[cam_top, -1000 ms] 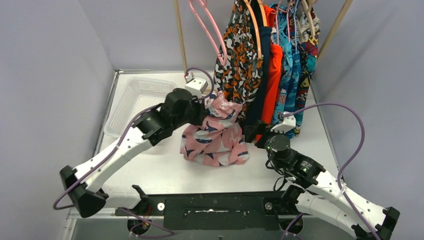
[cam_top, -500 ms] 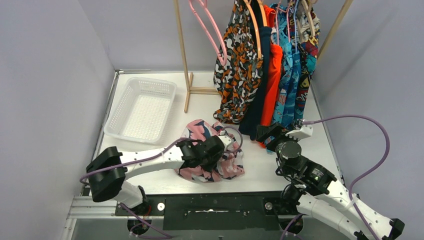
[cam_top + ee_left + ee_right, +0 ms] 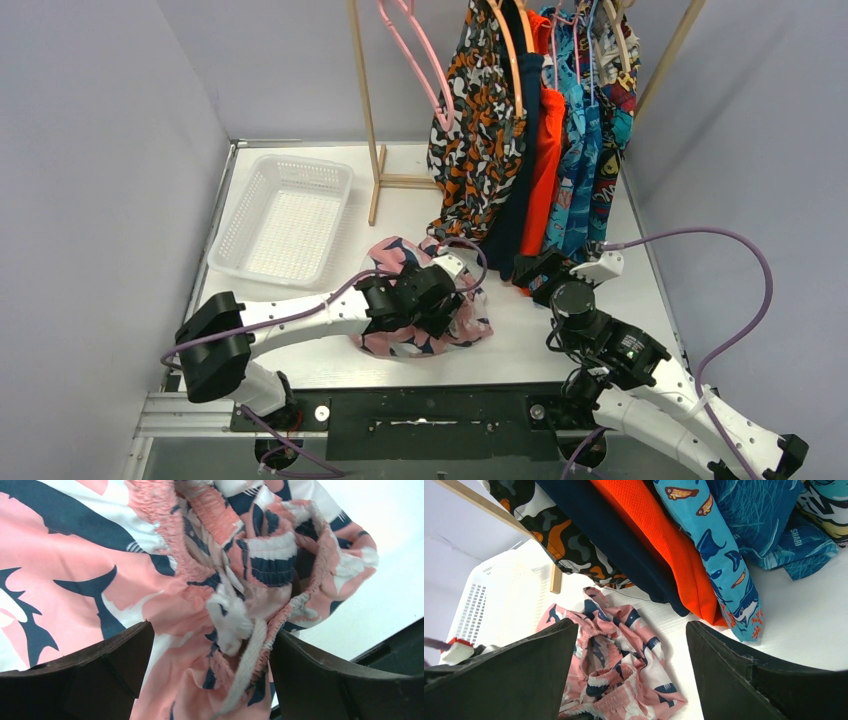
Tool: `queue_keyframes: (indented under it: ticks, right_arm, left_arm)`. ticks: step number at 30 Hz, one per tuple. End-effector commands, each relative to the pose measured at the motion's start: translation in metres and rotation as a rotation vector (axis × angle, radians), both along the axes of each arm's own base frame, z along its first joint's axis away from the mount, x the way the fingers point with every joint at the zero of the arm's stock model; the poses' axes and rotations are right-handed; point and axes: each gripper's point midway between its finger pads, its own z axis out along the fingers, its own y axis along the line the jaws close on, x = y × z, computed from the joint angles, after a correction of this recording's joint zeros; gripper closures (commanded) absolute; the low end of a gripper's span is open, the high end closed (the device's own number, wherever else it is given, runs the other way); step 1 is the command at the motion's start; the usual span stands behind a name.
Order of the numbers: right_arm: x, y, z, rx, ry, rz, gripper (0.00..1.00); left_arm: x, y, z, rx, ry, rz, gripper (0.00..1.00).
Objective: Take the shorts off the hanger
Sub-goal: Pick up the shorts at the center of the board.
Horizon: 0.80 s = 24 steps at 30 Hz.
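The pink shorts (image 3: 398,343) with navy-white print lie crumpled on the table (image 3: 300,345), off the empty pink hanger (image 3: 415,50). My left gripper (image 3: 448,298) hovers just over the heap with its jaws wide open. In the left wrist view the waistband and white drawstring (image 3: 250,655) lie loose between the fingers (image 3: 100,675). My right gripper (image 3: 535,268) stands open to the right of the heap, below the hanging shorts: black-orange (image 3: 475,130), navy (image 3: 520,160), orange-red (image 3: 545,170) and teal-blue (image 3: 580,180). The right wrist view shows the pink shorts (image 3: 619,665) between its open fingers (image 3: 764,675).
A white perforated basket (image 3: 285,215) sits at the back left of the table. The wooden rack post (image 3: 365,100) and its foot (image 3: 400,182) stand behind the heap. Grey walls close in both sides. A purple cable (image 3: 700,235) loops above the right arm.
The left gripper carried the pink shorts down from beside the rack to the table's front, then its jaws opened and let go. The right arm shifted only slightly.
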Motion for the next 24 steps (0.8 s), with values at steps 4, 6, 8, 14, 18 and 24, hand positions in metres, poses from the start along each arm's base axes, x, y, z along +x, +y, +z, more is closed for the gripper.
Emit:
queue_keyframes:
  ticks: [4,6,8,14,18,24]
  right_arm:
    - [0.001,-0.012,0.006,0.039,-0.021,-0.072,0.18]
    - [0.001,-0.014,0.007,0.038,-0.023,-0.077,0.18]
    - [0.0,-0.014,0.007,0.038,-0.02,-0.077,0.18]
    - [-0.001,-0.016,0.006,0.036,-0.009,-0.083,0.18]
    - [-0.001,-0.017,0.004,0.032,-0.008,-0.089,0.18]
    - [0.0,-0.018,0.004,0.019,-0.009,-0.093,0.18]
  left_arm:
    - [0.037,0.001,-0.016,-0.067,0.128,0.003,0.17]
    - [0.034,-0.003,-0.029,-0.039,0.151,-0.013,0.17]
    - [0.025,-0.008,-0.046,-0.027,0.202,-0.03,0.16]
    - [0.0,0.023,-0.112,0.202,0.301,0.056,0.16]
    - [-0.009,0.035,-0.128,0.291,0.29,0.076,0.32]
    - [0.0,0.024,-0.106,0.22,0.224,0.092,0.8]
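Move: The crumpled pink shorts lie on the table almost under the left hand, their middle about 8 cm down, 2 cm ahead and 3 cm to its left. Some 20 cm ahead of that hand and 31 cm to its left stands the white basket; the camouflage garment's hem hangs about 15 cm ahead and 4 cm to its right. From the right hand the shorts lie roughly 16 cm left and 21 cm below, about level fore and aft. The bunched waistband of the pink shorts is what the left hand goes down to with open fingers: it sinks about 8 cm, swinging forward and left on the way and then easing back and to the right, while the fingers tip some 10 degrees steeper. Low on the cloth it stops sinking and closes well over halfway, pinching a gathered fold of waistband between the fingertips. ##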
